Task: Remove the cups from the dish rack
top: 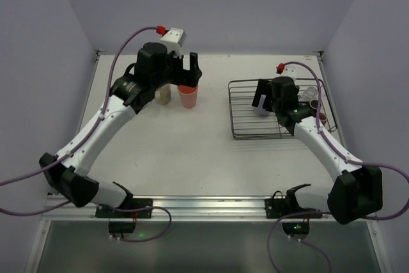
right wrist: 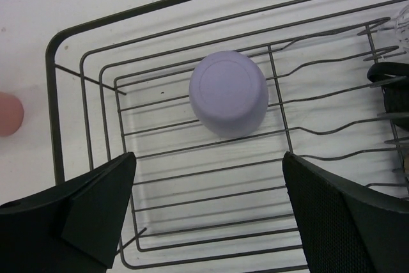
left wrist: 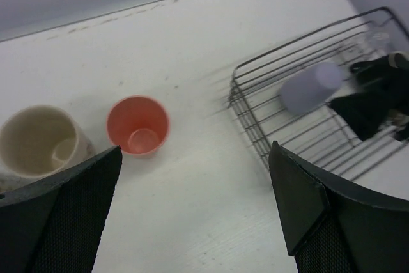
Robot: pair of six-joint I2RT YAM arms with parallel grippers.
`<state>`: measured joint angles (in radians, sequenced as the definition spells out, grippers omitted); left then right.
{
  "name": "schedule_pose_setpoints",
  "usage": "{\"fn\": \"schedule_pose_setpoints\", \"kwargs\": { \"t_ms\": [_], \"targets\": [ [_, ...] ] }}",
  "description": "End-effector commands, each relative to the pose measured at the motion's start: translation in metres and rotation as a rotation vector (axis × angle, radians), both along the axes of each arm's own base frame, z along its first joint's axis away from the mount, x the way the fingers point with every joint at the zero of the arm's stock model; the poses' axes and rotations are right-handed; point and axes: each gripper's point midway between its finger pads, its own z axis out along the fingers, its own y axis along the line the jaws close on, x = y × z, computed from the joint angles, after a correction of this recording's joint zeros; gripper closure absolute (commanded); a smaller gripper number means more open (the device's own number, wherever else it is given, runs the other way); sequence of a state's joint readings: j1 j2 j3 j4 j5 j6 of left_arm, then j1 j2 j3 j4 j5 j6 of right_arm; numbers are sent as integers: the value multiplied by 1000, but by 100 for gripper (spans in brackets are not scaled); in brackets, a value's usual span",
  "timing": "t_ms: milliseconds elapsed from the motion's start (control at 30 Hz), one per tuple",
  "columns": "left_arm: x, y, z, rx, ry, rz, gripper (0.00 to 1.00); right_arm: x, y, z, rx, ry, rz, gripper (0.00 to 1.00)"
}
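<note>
The dish rack (top: 232,118) is a dark wire basket on the right of the table. A lavender cup (right wrist: 228,93) lies upside down in it, beyond my right gripper (right wrist: 208,209), which hovers open and empty over the rack floor. A clear glass (right wrist: 403,22) shows at the rack's far right edge. Left of the rack, a salmon-red cup (left wrist: 137,126) and a cream mug (left wrist: 38,142) stand upright on the table. My left gripper (left wrist: 195,202) hangs open above the table close to the salmon cup (top: 188,96), holding nothing.
The table is white with grey walls at the back and sides. The rack (right wrist: 52,113) sits close to the right wall. A bare strip of table separates the salmon cup from the rack's left rim. My right arm (left wrist: 374,97) reaches over the rack.
</note>
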<state>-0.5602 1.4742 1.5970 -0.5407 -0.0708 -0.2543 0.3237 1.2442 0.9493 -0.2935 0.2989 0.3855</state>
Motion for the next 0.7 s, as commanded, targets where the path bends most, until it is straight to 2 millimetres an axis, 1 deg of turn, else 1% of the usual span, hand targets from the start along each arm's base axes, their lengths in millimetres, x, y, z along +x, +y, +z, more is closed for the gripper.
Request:
{"fn": "schedule_pose_setpoints", "kwargs": {
  "t_ms": [0, 33, 67, 100, 133, 167, 200, 233, 267, 300, 333, 367, 400, 433, 467, 500, 533, 567, 633, 667],
  "targets": [
    [-45, -38, 44, -247, -131, -214, 0, 22, -10, 18, -56, -34, -47, 1],
    [-56, -40, 14, -242, -80, -241, 0, 26, -13, 16, -70, -22, -54, 1],
    [-77, -43, 20, -290, -84, -300, 0, 32, -16, 10, -88, -6, -70, 1],
    [-87, -44, 14, -309, -79, -325, 0, 35, -18, 7, -98, 4, -76, 1],
    [-99, -42, -2, -327, -72, -347, 0, 38, -21, 5, -107, 11, -86, 1],
    [-111, -45, -10, -351, -48, -378, 0, 42, -22, -3, -121, 31, -96, 1],
    [-115, -46, -12, -375, -62, -392, 0, 44, -23, -7, -126, 42, -99, 1],
    [-122, -45, -39, -368, -12, -395, 0, 47, -24, -11, -129, 50, -107, 2],
    [-130, -42, -42, -383, -6, -399, 0, 50, -24, -18, -139, 67, -113, 2],
    [-131, -42, -36, -407, -44, -406, 0, 52, -26, -21, -146, 74, -120, 4],
    [-134, -40, -53, -402, -23, -403, 0, 53, -27, -24, -150, 84, -120, 5],
    [-138, -37, -51, -418, -36, -404, 0, 57, -27, -23, -147, 81, -118, 5],
    [-140, -37, -54, -424, -36, -407, 0, 60, -26, -30, -151, 99, -114, 6],
    [-141, -37, -60, -427, -37, -410, 0, 62, -26, -31, -152, 102, -111, 9],
    [-144, -38, -61, -432, -34, -424, 0, 67, -25, -29, -149, 97, -108, 10],
    [-144, -39, -63, -434, -33, -428, 0, 70, -23, -35, -156, 111, -102, 11],
    [-145, -40, -66, -437, -32, -436, 0, 73, -22, -37, -161, 113, -89, 13],
    [-145, -42, -70, -438, -19, -443, 0, 78, -20, -36, -160, 109, -84, 18],
    [-144, -45, -75, -441, -6, -444, 0, 81, -18, -44, -165, 128, -77, 28],
    [-143, -46, -78, -442, 7, -449, 0, 81, -18, -44, -165, 127, -76, 35]
  ]
}}
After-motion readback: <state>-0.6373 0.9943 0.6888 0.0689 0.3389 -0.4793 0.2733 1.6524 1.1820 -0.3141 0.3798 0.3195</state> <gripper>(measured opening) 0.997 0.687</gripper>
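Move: The purple cup lies tipped in the rack, its base towards the hand, about 8 cm ahead of the right hand, 2 cm to its right and 9 cm below. The black cup stands some 18 cm to the right of the purple one and 2 cm nearer the base; the clear glass is 16 cm to the right of it and 1 cm farther out. From the left hand the purple cup lies about 5 cm ahead, 26 cm right and 24 cm below. Onto the purple cup the right hand comes forward and down, some 6 cm each way, tipping about 10 degrees further down, its open fingers straddling the cup and then partly closing until the pads reach its sides. The empty left hand draws back about 14 cm and, after a small rise, sinks 10 cm, fingers wide open, swinging some 20 degrees clockwise and rolling its left side down. ##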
